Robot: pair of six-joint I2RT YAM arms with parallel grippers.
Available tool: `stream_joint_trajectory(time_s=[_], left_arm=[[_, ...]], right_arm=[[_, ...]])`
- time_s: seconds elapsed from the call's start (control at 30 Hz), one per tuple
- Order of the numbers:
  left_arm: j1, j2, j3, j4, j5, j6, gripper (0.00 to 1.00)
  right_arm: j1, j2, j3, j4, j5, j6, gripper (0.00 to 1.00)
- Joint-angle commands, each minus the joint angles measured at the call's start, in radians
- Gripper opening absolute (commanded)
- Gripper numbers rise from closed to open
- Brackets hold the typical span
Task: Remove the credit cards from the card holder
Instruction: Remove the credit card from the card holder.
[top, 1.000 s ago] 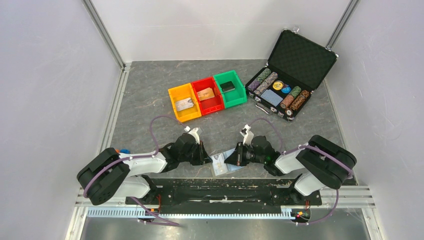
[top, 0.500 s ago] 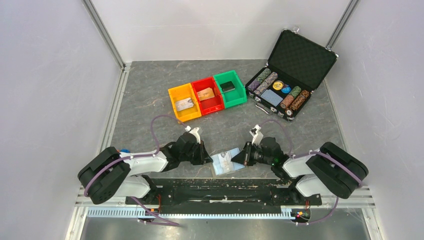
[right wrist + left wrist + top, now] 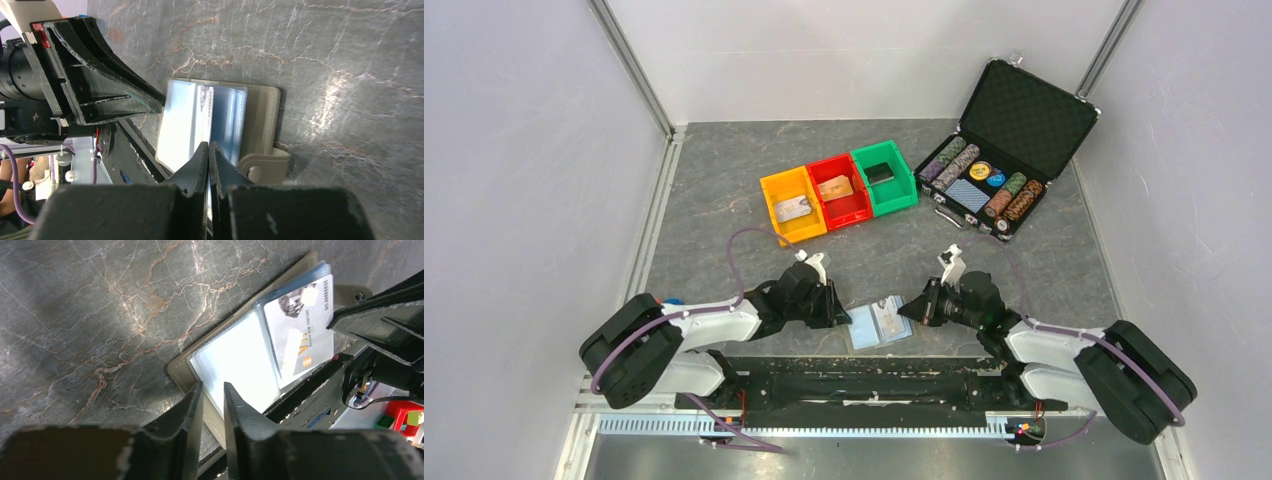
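The card holder (image 3: 869,332) lies open at the table's near edge, grey outside (image 3: 261,115) with a light-blue inner panel (image 3: 235,365). A credit card (image 3: 300,325) with a portrait and orange marks sits in its right sleeve. My right gripper (image 3: 912,311) comes in from the right. It is shut (image 3: 208,148) on the thin edge of that credit card (image 3: 204,117). My left gripper (image 3: 840,313) hangs over the holder's left corner. Its fingers stand slightly apart (image 3: 212,389), and the grey stitched rim shows in the gap.
Yellow bin (image 3: 771,210), red bin (image 3: 849,218) and green bin (image 3: 894,205) stand in a row mid-table, a card in each of the first two. A black chip case (image 3: 1034,115) is open at the back right. A black rail (image 3: 864,365) runs just below the holder.
My right gripper has drawn back to the right, still shut, and its arm has swung outward. The left fingers have parted a little. The card in the holder has shifted to the right.
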Motion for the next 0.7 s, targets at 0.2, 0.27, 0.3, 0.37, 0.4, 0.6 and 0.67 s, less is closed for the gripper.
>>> stream_joint_trajectory(time_s=[0.2, 0.27, 0.3, 0.37, 0.4, 0.6, 0.67], left_arm=[[0.000, -0.119, 0.099, -0.080, 0.029, -0.009, 0.50], [0.000, -0.138, 0.107, -0.073, 0.030, -0.012, 0.53], [0.000, -0.143, 0.105, -0.053, 0.036, -0.016, 0.54], [0.000, -0.146, 0.097, -0.008, 0.051, -0.028, 0.57], [0.000, -0.145, 0.091, 0.018, 0.062, -0.038, 0.58], [0.000, -0.110, 0.069, 0.179, 0.141, -0.080, 0.62], [0.000, -0.090, 0.073, 0.184, 0.134, -0.079, 0.62]], right_arm=[[-0.048, -0.143, 0.038, -0.131, -0.028, -0.045, 0.00], [-0.051, -0.160, 0.040, -0.125, -0.036, -0.029, 0.00], [-0.050, -0.166, 0.038, -0.116, -0.044, -0.017, 0.00], [-0.050, -0.180, 0.029, -0.079, -0.064, 0.014, 0.00], [-0.050, -0.188, 0.026, -0.053, -0.073, 0.030, 0.00], [-0.050, -0.216, 0.001, 0.018, -0.096, 0.100, 0.00], [-0.049, -0.216, 0.005, -0.011, -0.077, 0.082, 0.00]])
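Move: The credit card is still in its sleeve, tilted up, with its right edge already pinched in the right fingers. Its middle lies about 3 cm to the right hand's left, 1 cm back and 1 cm lower. From the left hand, low at the holder's left edge, the card is some 9 cm to the right, level fore and aft. The open card holder is centred about 7 cm right and 2 cm back of the left hand; its white left page is only about 3 cm right and 2 cm back. Still pinching the card's right edge, the right hand eases about 1 cm right, then draws the card up out of the sleeve, ending some 4.5 cm higher with a slight roll. The left fingers come off the holder's left edge: that hand rises about 8 cm, then also swings right towards the card while rolling its left side down and opening well beyond half. ##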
